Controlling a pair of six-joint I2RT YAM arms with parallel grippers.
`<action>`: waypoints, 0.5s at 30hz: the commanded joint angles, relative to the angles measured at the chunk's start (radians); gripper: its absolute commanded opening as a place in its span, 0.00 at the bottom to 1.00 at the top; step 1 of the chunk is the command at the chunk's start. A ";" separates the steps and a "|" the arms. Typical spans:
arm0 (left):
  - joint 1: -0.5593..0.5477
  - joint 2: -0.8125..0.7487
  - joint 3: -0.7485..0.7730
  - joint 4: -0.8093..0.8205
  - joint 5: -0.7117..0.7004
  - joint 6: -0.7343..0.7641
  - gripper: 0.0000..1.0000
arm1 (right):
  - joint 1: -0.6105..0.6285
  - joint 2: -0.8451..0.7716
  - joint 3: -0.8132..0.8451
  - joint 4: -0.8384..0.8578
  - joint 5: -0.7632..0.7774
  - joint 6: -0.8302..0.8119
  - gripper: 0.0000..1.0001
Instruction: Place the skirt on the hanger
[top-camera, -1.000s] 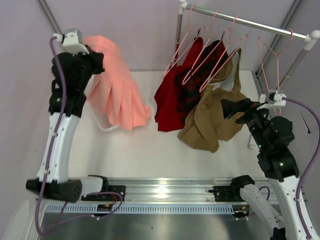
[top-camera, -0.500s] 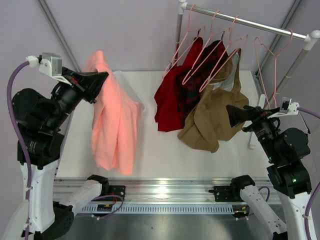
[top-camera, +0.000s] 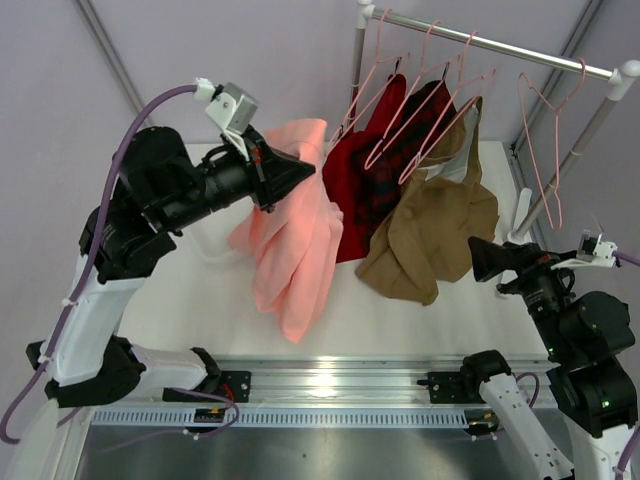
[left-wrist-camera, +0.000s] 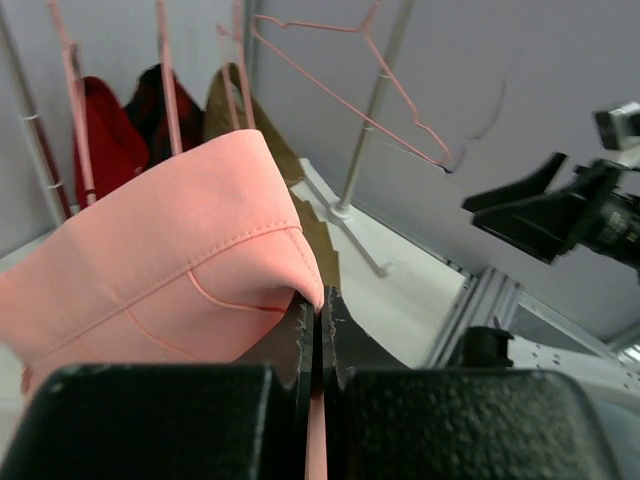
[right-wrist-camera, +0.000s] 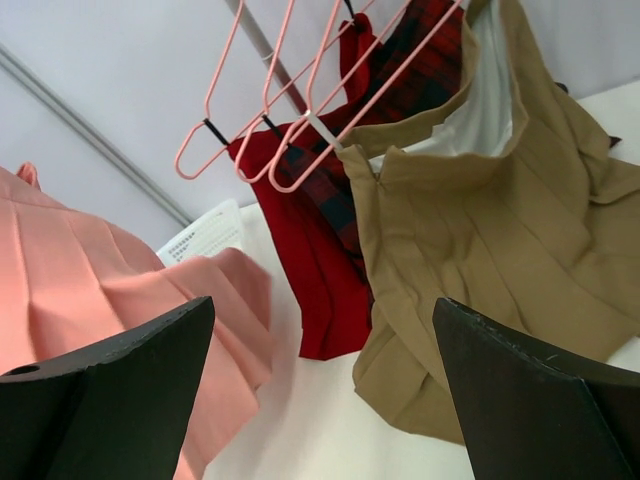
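Note:
The salmon-pink skirt hangs from my left gripper, which is shut on its top edge and holds it above the table, just left of the hung garments. In the left wrist view the skirt folds over the shut gripper. The empty pale-pink hanger hangs on the rail's right end, and it also shows in the left wrist view. My right gripper is open and empty at the right, below that hanger. In the right wrist view the open gripper faces the hung garments.
The silver rail carries a dark red garment, a dark plaid garment and a tan-brown garment on pink hangers. The rail's post stands at the right. A metal track runs along the near edge.
My left arm has swung right, carrying the skirt from the far left to beside the red garment. My right gripper has drawn back to the right.

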 joint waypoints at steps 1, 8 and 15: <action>-0.104 -0.015 0.135 0.016 -0.105 0.048 0.00 | 0.003 -0.007 0.016 -0.034 0.057 0.002 0.99; -0.232 -0.006 0.216 -0.009 -0.211 0.053 0.00 | 0.003 0.034 0.010 -0.005 0.035 -0.011 0.99; -0.243 -0.008 0.122 -0.041 -0.346 0.108 0.00 | 0.002 0.073 -0.028 0.059 -0.012 -0.008 0.99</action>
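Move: The left gripper already holds the skirt in the air. The empty hanger it is meant for is about 38 cm to its right, 10 cm ahead and a little higher. The open right gripper is some 28 cm right, 3 cm back and 14 cm lower; the brown garment lies 23 cm right, 17 cm ahead and well below. From the right gripper, the bunched skirt's middle is roughly 30 cm left, 3 cm ahead and about level. Draw the left gripper back towards the robot and up, about 4 cm each way, away from the empty hanger, keeping the skirt's waistband pinched and the fingers still pointing forward-right; tip them up some 5 degrees and ease slightly forward at the end. Let the right gripper, wide open and touching nothing, creep about 2 cm forward and down. ##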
